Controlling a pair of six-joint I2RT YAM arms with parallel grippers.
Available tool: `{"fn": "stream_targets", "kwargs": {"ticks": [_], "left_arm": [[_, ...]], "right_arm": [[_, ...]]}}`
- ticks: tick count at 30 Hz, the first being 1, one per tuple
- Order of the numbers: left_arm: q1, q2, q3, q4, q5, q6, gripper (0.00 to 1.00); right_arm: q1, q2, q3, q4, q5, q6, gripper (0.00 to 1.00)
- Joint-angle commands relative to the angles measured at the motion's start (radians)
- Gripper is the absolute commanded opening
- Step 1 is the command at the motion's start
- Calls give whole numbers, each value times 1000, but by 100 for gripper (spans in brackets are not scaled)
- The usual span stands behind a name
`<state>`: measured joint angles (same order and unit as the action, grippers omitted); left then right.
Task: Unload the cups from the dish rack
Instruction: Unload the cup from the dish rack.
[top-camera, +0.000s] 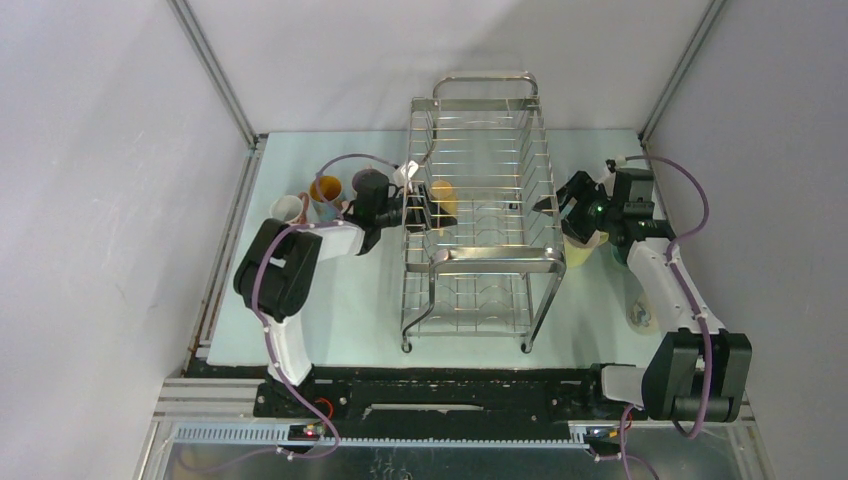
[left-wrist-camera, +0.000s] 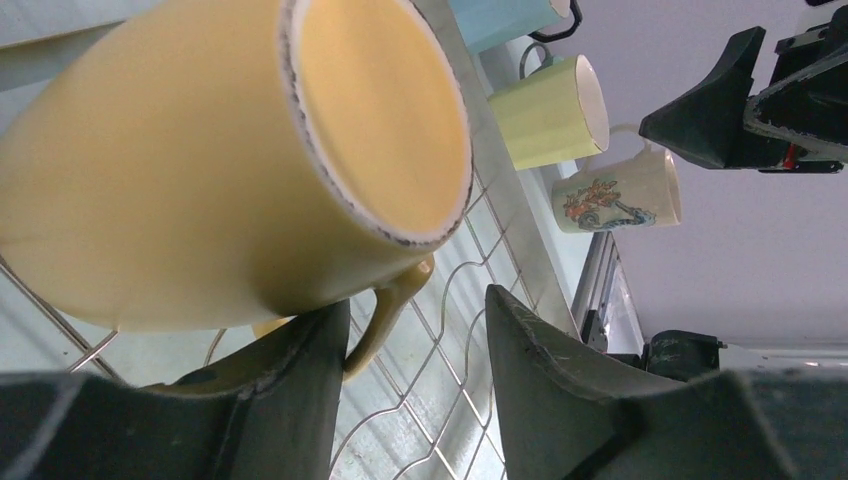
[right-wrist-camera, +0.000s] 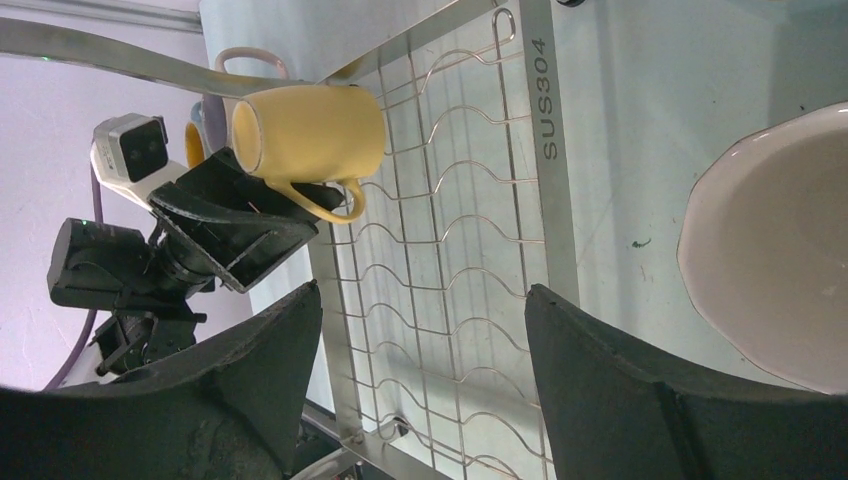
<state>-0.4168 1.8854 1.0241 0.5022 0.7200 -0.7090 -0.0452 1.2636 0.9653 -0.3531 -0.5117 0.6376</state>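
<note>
One yellow cup (top-camera: 443, 195) stands upside down on the upper tier of the dish rack (top-camera: 487, 255), its mouth down. That gripper (left-wrist-camera: 415, 320) reaches in from the left and stands open, its jaws either side of the cup's handle (left-wrist-camera: 385, 310). The handle touches one finger (left-wrist-camera: 300, 390); the other stands clear of it. The right wrist view has the yellow cup (right-wrist-camera: 310, 135) with the left gripper (right-wrist-camera: 235, 225) under it. At the rack's right side my right gripper (top-camera: 556, 207) is open and empty, its fingers (right-wrist-camera: 600, 370) over the wire grid.
Left of the rack stand a blue cup with an orange inside (top-camera: 324, 192) and a pale pink one (top-camera: 287, 208). Right of it are a light blue cup (left-wrist-camera: 500, 20), a pale green cup (left-wrist-camera: 550, 110), a cream printed cup (left-wrist-camera: 615, 195) and a white rim (right-wrist-camera: 780, 250).
</note>
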Motion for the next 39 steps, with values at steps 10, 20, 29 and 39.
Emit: {"fn": "stream_targets", "kwargs": {"ticks": [10, 20, 29, 39], "left_arm": [[-6, 33, -1, 182, 35, -94, 32], [-8, 28, -8, 315, 62, -225, 9], [-15, 40, -20, 521, 65, -456, 0], [-24, 21, 2, 502, 165, -540, 0]], "right_arm": [[1, 1, -9, 27, -15, -18, 81], [11, 7, -9, 52, -19, -11, 81], [40, 37, -8, 86, -26, -6, 82], [93, 65, -9, 154, -66, -20, 83]]}}
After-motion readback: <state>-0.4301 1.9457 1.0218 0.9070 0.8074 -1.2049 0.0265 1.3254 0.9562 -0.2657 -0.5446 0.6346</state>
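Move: The yellow cup's middle lies about 4 cm ahead of the left hand and 1 cm to its left, nearly level, its handle already between the open fingers. The rack's left top rail is some 8 cm left of the hand, even with it fore and aft and overhead; the front top bar's middle is about 8 cm back, 9 cm right, also above. From the right hand the cup is roughly 22 cm left, 4 cm forward, 6 cm down; the yellow-green mug is 5 cm back, 8 cm right, well below. The left hand first closes from half open almost without travelling, pinching the yellow cup's handle between its two finger pads, then lifts the cup about 6 cm up from the wire tier while easing some 2.5 cm to the right, its fingers tipping up by about 20 degrees towards level. Late on, the right hand starts in over the rack, going about 2.5 cm left towards the cup with a slight sink, a small counter-clockwise turn and its fingers kept wide open. ##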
